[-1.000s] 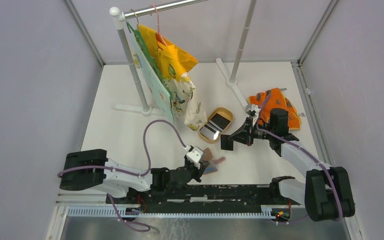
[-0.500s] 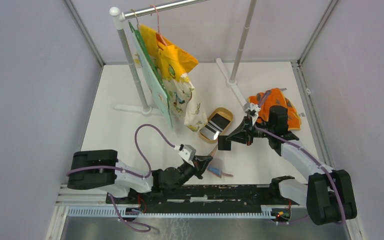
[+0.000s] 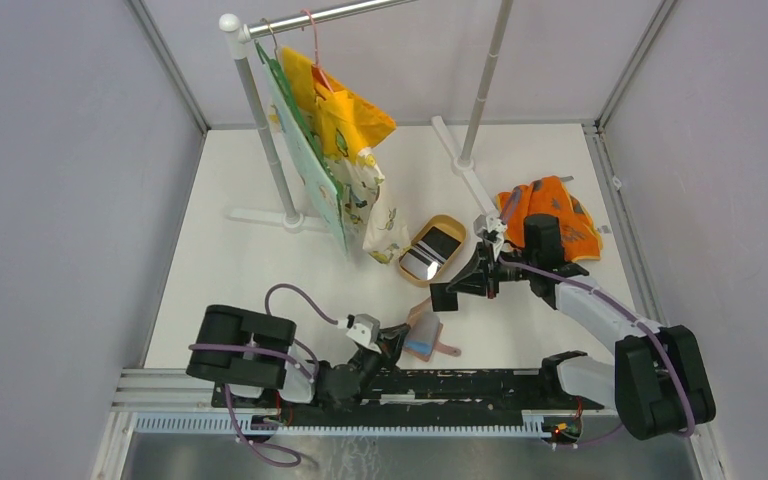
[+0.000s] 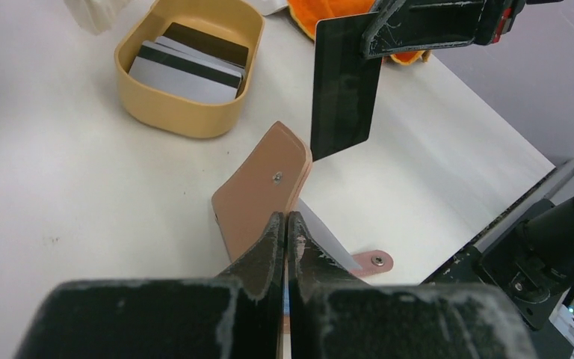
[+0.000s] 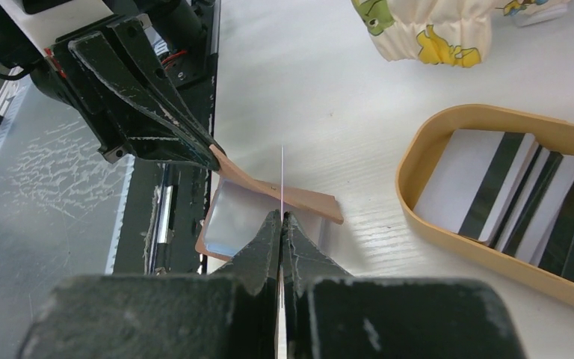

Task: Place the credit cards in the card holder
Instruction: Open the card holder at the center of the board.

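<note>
The card holder (image 4: 258,193) lies unfolded near the table's front edge, and my left gripper (image 4: 285,218) is shut on its brown flap, holding that flap raised. The grey-blue inner pocket (image 5: 235,218) faces up, and the strap tab (image 4: 374,260) lies flat. My right gripper (image 5: 281,215) is shut on a dark credit card (image 4: 346,86) held on edge just above the holder (image 3: 425,338). More credit cards (image 4: 187,66), white and dark with stripe bands, sit in the tan dish (image 3: 447,223).
A clothes rack (image 3: 260,110) with hung garments (image 3: 345,130) stands at the back left. An orange cloth (image 3: 560,205) lies at the right, behind my right arm. The black rail (image 3: 460,385) with the arm bases runs along the near edge.
My left arm's base has slid right along the rail, the gripper keeping hold of the flap, and the holder now lies more open. My right gripper has carried the dark card left and nearer, over the holder.
</note>
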Robot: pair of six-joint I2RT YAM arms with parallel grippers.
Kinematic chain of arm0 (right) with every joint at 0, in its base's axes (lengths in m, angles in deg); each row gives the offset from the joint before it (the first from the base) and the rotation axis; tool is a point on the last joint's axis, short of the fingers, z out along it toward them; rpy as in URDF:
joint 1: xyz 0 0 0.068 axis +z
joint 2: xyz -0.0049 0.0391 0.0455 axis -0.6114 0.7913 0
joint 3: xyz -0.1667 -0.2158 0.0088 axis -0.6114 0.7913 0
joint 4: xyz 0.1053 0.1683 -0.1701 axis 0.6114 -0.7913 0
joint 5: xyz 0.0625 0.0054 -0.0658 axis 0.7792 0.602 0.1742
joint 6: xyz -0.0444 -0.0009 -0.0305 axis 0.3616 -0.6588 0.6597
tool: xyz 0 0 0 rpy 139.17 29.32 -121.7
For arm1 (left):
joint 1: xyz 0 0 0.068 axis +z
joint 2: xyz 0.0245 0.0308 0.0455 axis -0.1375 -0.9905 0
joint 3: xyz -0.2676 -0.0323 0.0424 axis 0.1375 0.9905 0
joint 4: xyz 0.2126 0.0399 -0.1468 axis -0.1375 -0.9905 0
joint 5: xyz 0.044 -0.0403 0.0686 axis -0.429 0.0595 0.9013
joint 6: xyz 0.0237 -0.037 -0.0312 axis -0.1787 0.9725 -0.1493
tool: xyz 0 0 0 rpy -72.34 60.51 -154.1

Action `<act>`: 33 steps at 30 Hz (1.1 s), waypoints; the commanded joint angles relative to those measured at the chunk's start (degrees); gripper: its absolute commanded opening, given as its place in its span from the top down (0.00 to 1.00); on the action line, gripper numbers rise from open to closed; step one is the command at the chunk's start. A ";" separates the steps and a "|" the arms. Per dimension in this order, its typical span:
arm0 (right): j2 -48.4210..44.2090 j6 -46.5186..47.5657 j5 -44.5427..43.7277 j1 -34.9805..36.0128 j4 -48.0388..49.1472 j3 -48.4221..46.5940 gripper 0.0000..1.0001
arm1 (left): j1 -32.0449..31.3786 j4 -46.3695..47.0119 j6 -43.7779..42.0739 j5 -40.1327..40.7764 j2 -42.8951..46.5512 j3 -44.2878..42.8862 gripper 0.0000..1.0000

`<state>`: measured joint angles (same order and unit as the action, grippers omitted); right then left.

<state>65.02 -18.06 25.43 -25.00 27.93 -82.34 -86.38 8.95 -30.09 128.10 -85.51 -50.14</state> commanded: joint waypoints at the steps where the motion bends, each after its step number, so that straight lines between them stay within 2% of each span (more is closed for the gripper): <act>1: 0.68 3.70 0.37 2.16 -0.17 -0.69 1.00 | -5.18 6.98 -0.64 16.92 -4.68 -2.78 0.98; 6: 0.74 6.85 1.00 3.96 -0.17 -0.08 1.00 | -6.45 15.40 4.03 21.71 -9.68 -1.26 0.98; 14: -0.02 18.31 1.97 6.91 -3.42 0.85 1.00 | -6.67 15.49 15.95 23.07 -10.14 1.43 0.98; 19: -2.21 23.81 -1.74 8.63 -3.66 1.87 1.00 | -6.79 15.38 23.56 22.08 -9.48 3.54 0.98; 28: -4.71 27.61 -2.89 10.73 -2.70 3.09 1.00 | -7.07 15.28 37.36 22.78 -11.66 6.51 0.98; 33: -4.75 27.79 -2.67 11.15 -2.89 3.05 1.00 | -7.14 15.26 39.82 22.77 -13.00 6.53 0.98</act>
<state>61.40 7.69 21.91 -14.42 24.09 -79.06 -92.87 13.39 2.98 147.59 -97.07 -44.00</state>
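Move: The left hand already pinches the raised flap of the card holder; the holder's body lies about 4 cm to its right, 1 cm ahead and 6 cm below. The tray of cards is some 18 cm ahead of that hand and 5 cm right. From the right hand, the card holder is roughly 6 cm back, 6 cm left and 11 cm below; its gripped black card has its middle some 3 cm left and 2 cm below. Left and downward, about 5 cm by 4 cm, the left hand draws the pinched flap outward from the card holder's pocket, first easing back a centimetre and returning; its wrist turns counter-clockwise, then rolls. The right hand brings the still-gripped black card back, left and down towards the pocket, about 4 cm back, rolling some 20 degrees, then stops with the card clear of the holder. ##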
